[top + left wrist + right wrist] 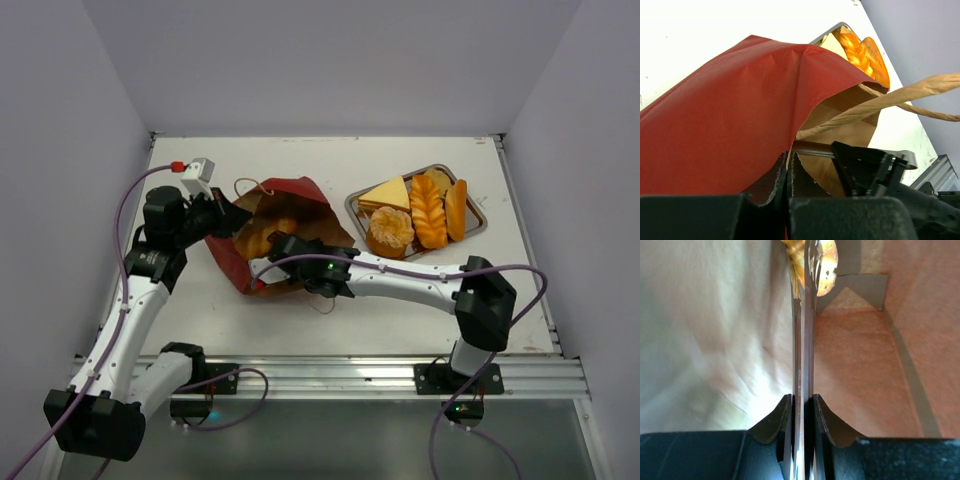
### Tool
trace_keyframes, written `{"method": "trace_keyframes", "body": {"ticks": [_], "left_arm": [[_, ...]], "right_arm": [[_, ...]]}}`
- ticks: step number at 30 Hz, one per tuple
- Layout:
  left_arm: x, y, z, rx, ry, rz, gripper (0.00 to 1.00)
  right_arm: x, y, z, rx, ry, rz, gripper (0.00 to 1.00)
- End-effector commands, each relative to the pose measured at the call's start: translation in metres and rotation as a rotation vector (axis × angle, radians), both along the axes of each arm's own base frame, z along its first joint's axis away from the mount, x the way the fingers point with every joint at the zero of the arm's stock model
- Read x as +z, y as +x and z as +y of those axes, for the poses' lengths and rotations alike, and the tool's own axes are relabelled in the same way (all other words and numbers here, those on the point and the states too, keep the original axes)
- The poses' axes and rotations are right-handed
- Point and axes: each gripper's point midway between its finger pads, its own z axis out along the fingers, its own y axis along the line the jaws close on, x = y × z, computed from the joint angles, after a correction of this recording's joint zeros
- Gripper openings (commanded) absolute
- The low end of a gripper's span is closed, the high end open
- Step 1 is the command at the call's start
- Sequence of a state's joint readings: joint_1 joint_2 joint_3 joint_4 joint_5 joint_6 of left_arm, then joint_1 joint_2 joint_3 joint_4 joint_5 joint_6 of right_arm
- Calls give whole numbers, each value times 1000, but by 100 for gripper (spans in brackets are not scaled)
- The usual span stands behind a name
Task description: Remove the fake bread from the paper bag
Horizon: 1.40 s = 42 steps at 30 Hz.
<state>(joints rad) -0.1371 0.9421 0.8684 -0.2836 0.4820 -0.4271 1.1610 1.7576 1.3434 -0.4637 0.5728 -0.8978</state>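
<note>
The paper bag [292, 196], red outside and brown inside, lies on its side with its mouth toward the tray. My left gripper [226, 216] is shut on the torn edge of the bag's rim [788, 161]. My right gripper [291, 250] reaches into the bag's mouth and is shut on metal tongs [802, 340]. The two tong blades are pressed close together. At their tips sits a glossy golden piece of fake bread [824, 260], deep inside the bag [860, 365]. Orange bread [264, 236] shows inside the bag from above.
A steel tray [480, 222] at the right holds a triangular sandwich [386, 193], a round piece [390, 230], a braided loaf [428, 210] and an oval roll [457, 208]. The bag's string handle [875, 106] loops across the left wrist view. Grey walls stand round the table.
</note>
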Motion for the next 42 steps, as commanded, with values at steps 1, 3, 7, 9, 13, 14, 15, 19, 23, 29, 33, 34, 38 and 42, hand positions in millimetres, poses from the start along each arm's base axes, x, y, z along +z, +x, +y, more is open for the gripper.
{"method": "trace_keyframes", "body": {"ticks": [1, 3, 7, 9, 13, 14, 15, 19, 23, 29, 33, 34, 38, 42], "left_arm": [[2, 6, 4, 27, 22, -46, 0], [-1, 8, 6, 38, 28, -40, 0], [-4, 12, 8, 58, 32, -34, 0], [-4, 14, 11, 73, 36, -34, 0], [0, 19, 15, 103, 46, -36, 0], [0, 19, 16, 111, 48, -34, 0], [0, 21, 18, 123, 51, -34, 0], [2, 27, 24, 176, 51, -21, 0], [6, 31, 29, 216, 43, -23, 0], [11, 35, 33, 252, 39, -24, 0], [9, 37, 34, 262, 43, -13, 0], [10, 37, 35, 267, 43, -14, 0], [12, 38, 39, 293, 41, -17, 0], [15, 38, 39, 297, 39, -21, 0]], "right_arm": [[35, -9, -11, 3, 106, 13, 4], [40, -11, -16, 6, 120, 23, 4], [53, -18, -30, 13, 147, 44, 4], [63, -22, -38, 26, 175, 54, 4], [73, -32, -61, 43, 188, 93, 4], [75, -33, -66, 40, 200, 102, 4], [85, -32, -76, 32, 230, 102, 4], [89, -49, -98, 69, 271, 186, 4], [94, -54, -117, 67, 305, 195, 4], [105, -72, -137, 84, 380, 231, 4], [137, -66, -158, 10, 513, 200, 4], [146, -62, -166, -26, 546, 181, 4], [158, -49, -205, -170, 598, 99, 3], [150, -36, -254, -373, 569, 15, 3]]}}
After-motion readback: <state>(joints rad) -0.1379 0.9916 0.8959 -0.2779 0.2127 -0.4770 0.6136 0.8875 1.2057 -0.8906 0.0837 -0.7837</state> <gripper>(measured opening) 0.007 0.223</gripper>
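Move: The right hand holds the tongs, whose tips already grip the loaf inside the paper bag, about 7 cm ahead, 8 cm left and 9 cm below. From that hand the tray is roughly 13 cm ahead, 27 cm right and 15 cm down; on it the round bun is some 8 cm ahead and 19 cm right, the bread wedge 15 cm ahead and 20 cm right. From the left hand, pinching the bag's rim, the tray is about 11 cm ahead, 40 cm right and 25 cm below. Keeping its hold on the tongs, and the tongs theirs on the loaf, the right hand draws the loaf out of the bag, rising some 14 cm and sweeping about 23 cm right to the tray's side, backing off nearly 7 cm before easing forward again, while the wrist rolls its left side up about 30 degrees and late on swings clockwise. Meanwhile the left hand, still pinching the bag's rim, pulls it about 5 cm forward and to the left, away from the tray, dipping slightly and turning some 15 degrees counter-clockwise. ##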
